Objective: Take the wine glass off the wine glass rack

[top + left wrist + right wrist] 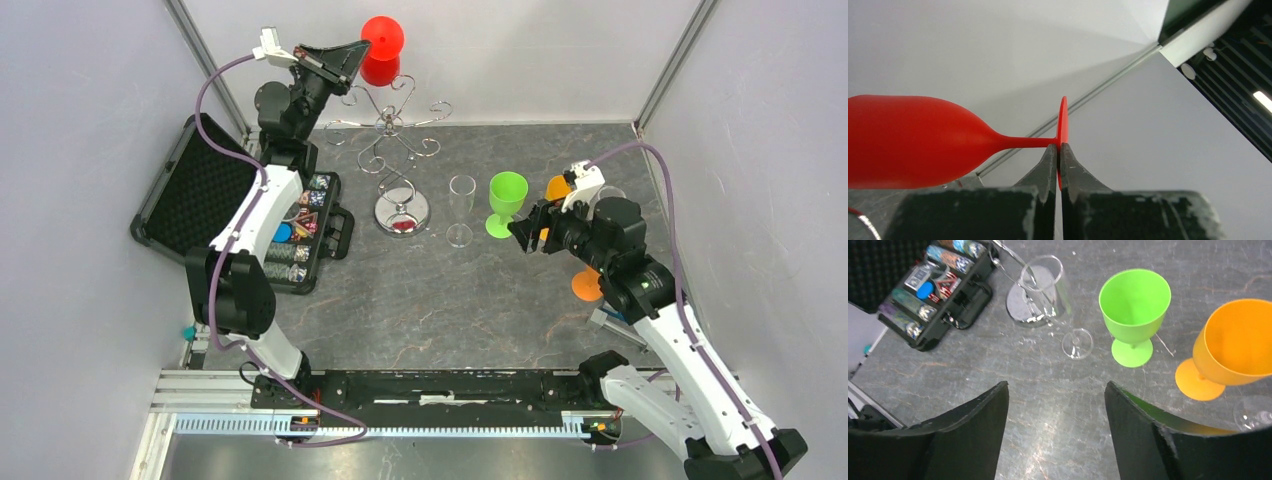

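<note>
A red wine glass (382, 48) is held high at the back, above and left of the chrome wine glass rack (398, 150). My left gripper (345, 62) is shut on the rim of its foot; in the left wrist view the gripper (1060, 150) pinches the thin red disc, with the red wine glass (908, 140) lying sideways, bowl to the left. My right gripper (524, 236) stands open above the table, empty, just right of the green wine glass (505, 200). In the right wrist view the gripper (1055, 387) frames bare table below the green wine glass (1134, 305).
A clear glass (461, 207) stands between the rack's mirrored base (402, 212) and the green glass. An orange glass (1233, 347) stands by the right gripper, another clear foot (1253, 412) beside it. An open black case (300, 225) of small items lies at the left. Grey walls close the cell.
</note>
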Tool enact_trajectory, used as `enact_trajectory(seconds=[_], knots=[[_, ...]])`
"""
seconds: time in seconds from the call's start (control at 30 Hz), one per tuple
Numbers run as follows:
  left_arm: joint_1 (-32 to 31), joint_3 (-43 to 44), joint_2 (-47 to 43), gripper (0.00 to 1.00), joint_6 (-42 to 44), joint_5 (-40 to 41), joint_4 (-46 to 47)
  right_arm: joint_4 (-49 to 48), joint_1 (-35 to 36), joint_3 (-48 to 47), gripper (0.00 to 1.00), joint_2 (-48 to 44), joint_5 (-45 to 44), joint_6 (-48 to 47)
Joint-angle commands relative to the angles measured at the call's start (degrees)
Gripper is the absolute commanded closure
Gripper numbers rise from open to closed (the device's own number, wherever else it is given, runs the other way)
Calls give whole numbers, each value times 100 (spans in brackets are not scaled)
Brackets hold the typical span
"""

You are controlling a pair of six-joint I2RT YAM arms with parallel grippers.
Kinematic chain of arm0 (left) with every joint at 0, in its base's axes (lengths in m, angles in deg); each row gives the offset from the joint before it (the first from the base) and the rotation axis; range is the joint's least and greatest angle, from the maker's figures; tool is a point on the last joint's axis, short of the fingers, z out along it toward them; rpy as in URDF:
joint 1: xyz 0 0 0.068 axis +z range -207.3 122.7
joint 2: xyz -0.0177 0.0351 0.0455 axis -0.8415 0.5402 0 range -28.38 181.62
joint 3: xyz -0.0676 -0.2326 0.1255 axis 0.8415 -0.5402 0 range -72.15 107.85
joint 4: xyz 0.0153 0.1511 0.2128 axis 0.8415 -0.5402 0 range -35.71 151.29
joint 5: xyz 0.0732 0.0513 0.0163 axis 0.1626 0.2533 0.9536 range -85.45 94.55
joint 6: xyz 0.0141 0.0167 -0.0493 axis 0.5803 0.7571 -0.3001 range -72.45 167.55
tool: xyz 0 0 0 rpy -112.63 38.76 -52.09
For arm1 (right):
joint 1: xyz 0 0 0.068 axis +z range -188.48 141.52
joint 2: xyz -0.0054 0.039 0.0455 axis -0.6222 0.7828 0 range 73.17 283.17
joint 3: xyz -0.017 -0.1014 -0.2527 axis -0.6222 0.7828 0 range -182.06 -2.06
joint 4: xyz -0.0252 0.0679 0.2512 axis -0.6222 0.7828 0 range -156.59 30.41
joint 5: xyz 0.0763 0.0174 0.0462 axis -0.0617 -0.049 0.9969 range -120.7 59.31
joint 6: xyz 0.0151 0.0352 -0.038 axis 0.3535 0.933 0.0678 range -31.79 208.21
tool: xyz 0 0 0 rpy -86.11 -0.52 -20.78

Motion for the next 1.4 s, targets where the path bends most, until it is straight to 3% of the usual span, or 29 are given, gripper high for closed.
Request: enact_trajectory(seconds=[0.0, 0.17, 0.3, 0.4, 0.53, 0.8, 0.97, 1.23, 1.37], knots=[[1, 363, -26, 98, 98, -569, 1144, -758, 39, 166, 23, -307, 251, 87], [0, 481, -260, 98, -83, -810, 1310, -1202, 39, 307, 15, -496, 445, 192], [-65, 331, -428, 98, -1042, -886, 1666, -1678, 39, 396, 12, -535, 859, 318], [-205, 171, -525, 98, -1869, -889, 1960, -2601, 46, 619, 13, -513, 1490, 932], [-464, 56, -616, 98, -2750, -902, 1962, -4598, 93, 1271, 14, -541, 2016, 2225], [-1131, -504, -942, 98, -3946, -745, 2117, -6617, 186, 1775, 7, -574, 1449, 3250], [-1670, -1185, -1368, 98, -4386, -472, 2228, -7073, 197, 1770, 5, -632, 1026, 3419], [-2426, -2005, -2246, 98, -4470, 95, 1909, -7212, 197, 1889, 2, -771, 238, 3535], [-2583, -2061, -2616, 98, -4187, 214, 1439, -7883, 199, 1954, 3, -583, 482, 3863]])
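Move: My left hand already holds the upside-down red glass by the edge of its foot, clear of the rack, which stands about 5 cm to its right, 3 cm nearer me and 31 cm below. My right gripper lies some 22 cm back, 26 cm right and 21 cm below my left hand. From my right hand the red glass is about 25 cm ahead, 25 cm left and 13 cm up; the green glass is 15 cm straight ahead, 18 cm below, and the clear flute 14 cm ahead, 9 cm left, 17 cm below. Keeping my pinch on the red glass's foot, I sweep my left hand back about 25 cm and to the right, rising first and then sinking a little, while turning it clockwise and rolling it so the bowl swings towards my right gripper. My right hand climbs some 17 cm and draws slightly back, tipping up and rolling over as its fingers open almost fully to face the bowl. ##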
